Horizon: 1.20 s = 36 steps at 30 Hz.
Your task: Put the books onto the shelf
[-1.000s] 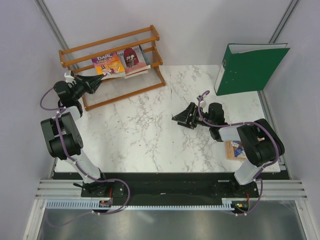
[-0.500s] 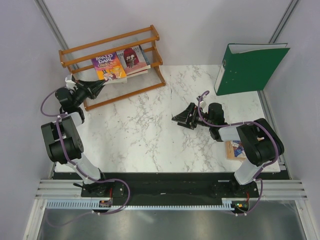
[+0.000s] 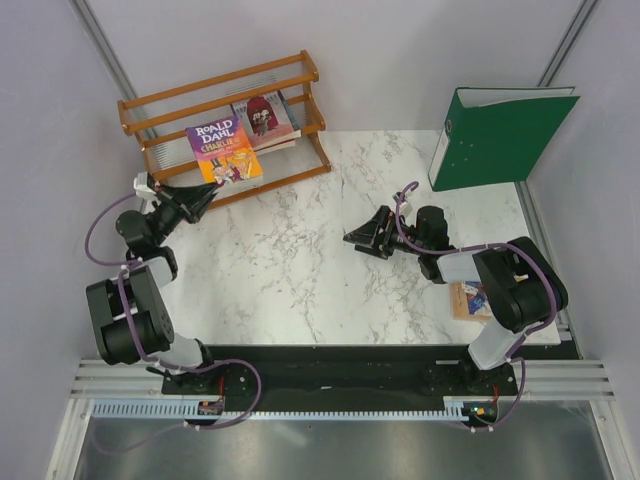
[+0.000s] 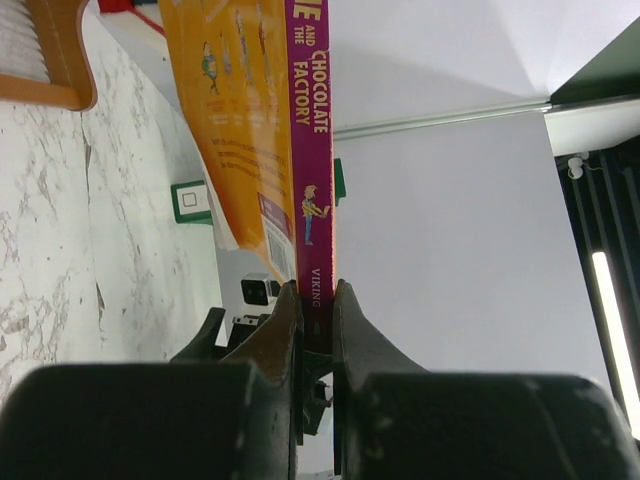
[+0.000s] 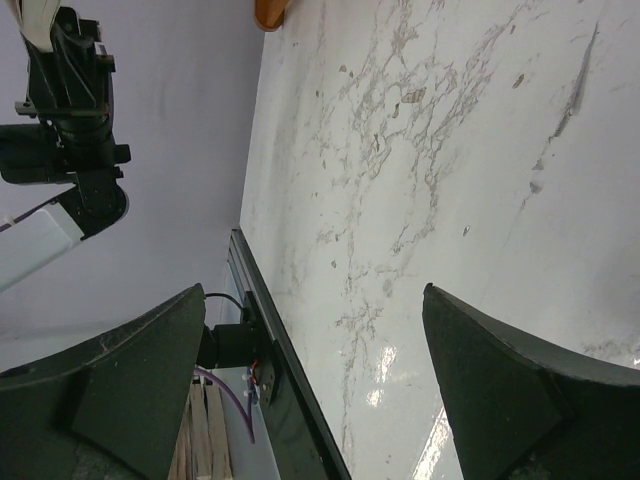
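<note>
My left gripper [image 3: 196,198] is shut on the lower edge of a yellow-and-purple book [image 3: 225,152], held in front of the shelf's lower slats. In the left wrist view its purple spine [image 4: 311,130] stands clamped between my fingers [image 4: 283,325]. The shelf [image 3: 222,84] is an orange-brown slatted rack at the far left. A pink-maroon book [image 3: 266,116] leans on it, with more books behind. My right gripper [image 3: 363,238] hovers open over mid-table, nothing between its fingers [image 5: 130,370]. An orange-brown book [image 3: 468,299] lies at the right edge, partly hidden under my right arm.
A big green ring binder [image 3: 498,136] stands at the far right against the wall. Grey walls close in the marble table [image 3: 290,270] on three sides. A black rail [image 3: 330,358] runs along the near edge.
My left gripper has drawn back toward the near edge, bringing the yellow-and-purple book off the shelf tier and forward. The right arm has stayed still.
</note>
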Each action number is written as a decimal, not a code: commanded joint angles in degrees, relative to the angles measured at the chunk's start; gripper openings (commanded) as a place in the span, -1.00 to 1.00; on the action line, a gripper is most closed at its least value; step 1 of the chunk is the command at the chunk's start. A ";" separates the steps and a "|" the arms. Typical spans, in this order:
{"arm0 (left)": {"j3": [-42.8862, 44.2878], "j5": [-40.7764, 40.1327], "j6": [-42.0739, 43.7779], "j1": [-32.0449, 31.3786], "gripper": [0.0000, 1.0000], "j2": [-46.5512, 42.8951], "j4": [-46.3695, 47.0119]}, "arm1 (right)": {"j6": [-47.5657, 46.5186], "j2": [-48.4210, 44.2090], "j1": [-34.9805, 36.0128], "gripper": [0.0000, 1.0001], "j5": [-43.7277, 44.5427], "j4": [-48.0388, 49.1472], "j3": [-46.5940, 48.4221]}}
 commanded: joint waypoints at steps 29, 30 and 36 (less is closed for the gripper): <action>-15.56 0.50 22.41 -16.40 -0.96 -14.03 -22.06 | -18.07 -21.94 -0.19 0.96 21.37 -29.46 3.20; -14.41 0.41 22.76 -16.49 -0.96 -12.60 -21.53 | -18.51 -23.61 -0.28 0.96 22.95 -30.78 3.20; -5.00 1.20 20.30 -16.75 -0.96 -0.23 -15.47 | -19.75 -24.07 -0.37 0.96 23.85 -32.11 3.46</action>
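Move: The left hand, holding the purple-and-orange Charlie book whose middle is about 8 cm ahead, 3 right and 2 above, has the right gripper some 32 cm to its right, 6 back and 15 below. The red-covered book on the shelf is about 17 cm ahead, 12 right and 2 up; the empty shelf bay is 14 ahead, 6 left. From the open right hand, the Charlie book is some 14 cm ahead, 29 left and 17 up. Keeping its pinch on the spine end, the left hand draws the Charlie book back some 14 cm from the shelf, sweeping right and sinking towards the right gripper's height, then comes forward 7 cm, fingers turned clockwise and tipped down. Late on, the still-open right hand backs off 5 cm right and rises 5, swinging clockwise and tipping down, touching nothing. ##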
